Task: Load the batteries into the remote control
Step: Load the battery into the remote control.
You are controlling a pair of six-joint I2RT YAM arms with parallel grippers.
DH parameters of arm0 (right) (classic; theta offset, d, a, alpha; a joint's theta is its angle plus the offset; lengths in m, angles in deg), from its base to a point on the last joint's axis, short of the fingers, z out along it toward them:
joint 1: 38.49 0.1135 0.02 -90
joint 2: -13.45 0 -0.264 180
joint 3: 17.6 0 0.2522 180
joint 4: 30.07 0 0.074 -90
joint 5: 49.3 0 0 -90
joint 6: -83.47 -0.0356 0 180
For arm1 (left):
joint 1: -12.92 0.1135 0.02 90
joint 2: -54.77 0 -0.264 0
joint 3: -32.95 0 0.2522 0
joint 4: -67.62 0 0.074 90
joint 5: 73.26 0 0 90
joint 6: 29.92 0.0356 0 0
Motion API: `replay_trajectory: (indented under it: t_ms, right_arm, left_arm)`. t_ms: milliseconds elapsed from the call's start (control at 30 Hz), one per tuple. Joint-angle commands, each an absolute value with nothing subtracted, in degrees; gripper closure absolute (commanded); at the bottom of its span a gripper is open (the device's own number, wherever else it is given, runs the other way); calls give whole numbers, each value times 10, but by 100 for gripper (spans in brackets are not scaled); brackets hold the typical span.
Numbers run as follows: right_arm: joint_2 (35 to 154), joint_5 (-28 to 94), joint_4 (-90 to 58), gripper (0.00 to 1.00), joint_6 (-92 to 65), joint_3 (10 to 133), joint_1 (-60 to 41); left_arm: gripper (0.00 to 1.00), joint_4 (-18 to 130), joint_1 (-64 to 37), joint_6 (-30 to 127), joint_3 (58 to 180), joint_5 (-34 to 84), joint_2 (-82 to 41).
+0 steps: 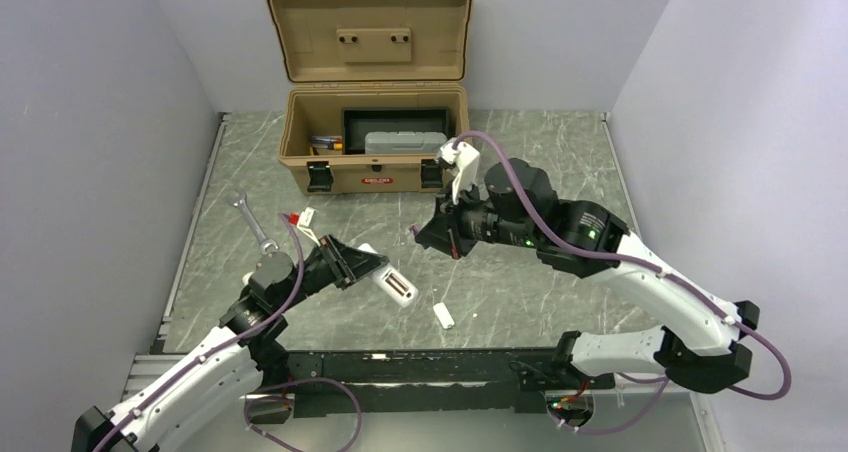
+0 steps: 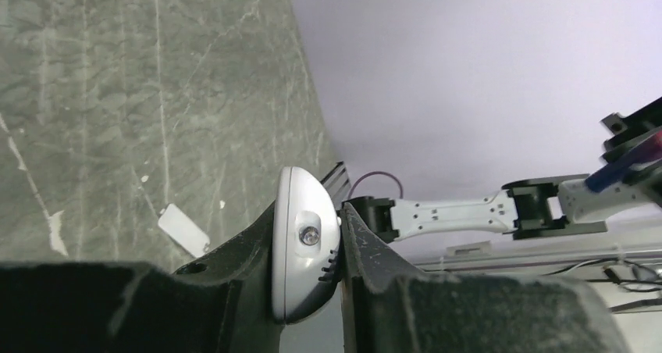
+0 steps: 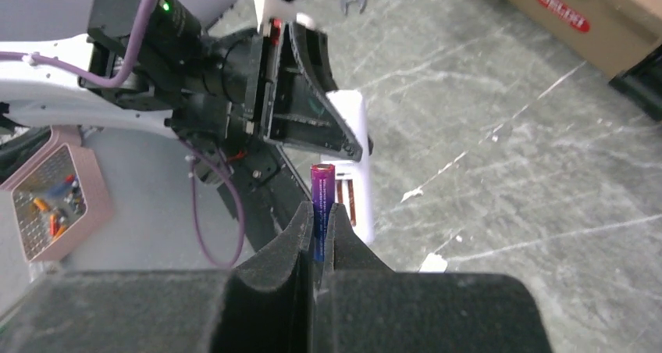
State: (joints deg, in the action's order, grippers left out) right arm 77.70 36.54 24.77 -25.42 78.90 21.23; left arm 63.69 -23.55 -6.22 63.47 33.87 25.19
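The remote control (image 1: 397, 287) is a slim white bar held off the table, with my left gripper (image 1: 362, 264) shut on one end. In the left wrist view its rounded end (image 2: 300, 244) is pinched between the black pads. A dark purple battery (image 3: 322, 193) stands upright in my shut right gripper (image 3: 318, 216), which hovers just right of the remote (image 3: 353, 134). The remote's back faces the right wrist camera, with copper contacts showing in its open bay. In the top view the right gripper (image 1: 432, 234) sits a short way from the left one.
An open tan toolbox (image 1: 375, 142) stands at the back. A silver wrench (image 1: 253, 222) lies at the left. A small white tab (image 1: 443, 315) lies on the grey table (image 1: 540, 152) near the front, also visible as a tab (image 2: 183, 229) in the left wrist view.
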Motion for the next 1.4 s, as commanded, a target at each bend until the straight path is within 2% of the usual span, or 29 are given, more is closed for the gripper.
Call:
replay_trajectory:
  t_ms: [0, 300, 800, 1367]
  right_arm:
    - [824, 325, 388, 100, -286, 859, 215]
    - [849, 293, 420, 100, -268, 830, 231]
    - [920, 282, 413, 100, -219, 836, 235]
    - [933, 296, 400, 100, -228, 814, 235]
  left_arm:
    - [100, 800, -237, -134, 637, 323, 238]
    - [100, 901, -240, -213, 621, 347, 168]
    - [100, 843, -277, -193, 653, 323, 146]
    - [100, 832, -290, -177, 657, 312, 147]
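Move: The right hand holds a battery; the remote's open battery compartment lies about 5 cm to its left, 2 cm back and 13 cm below. Nearest to it are the left gripper, 2 cm ahead and 9 cm left of the right hand, also 13 cm below, and the battery cover, on the table 3 cm right, 2 cm ahead and 34 cm down. From the left hand, which grips the remote, the battery is roughly 7 cm right, 1 cm back and 12 cm above. Down by about 11 cm and a little back, the right hand brings its pinched battery to the remote's compartment, tipping its fingers some 30 degrees further downward and nearly stopping there. The left hand keeps its grip on the remote, rises a few centimetres, then slides about 3 cm right towards the battery while rolling the compartment end slightly upward. ##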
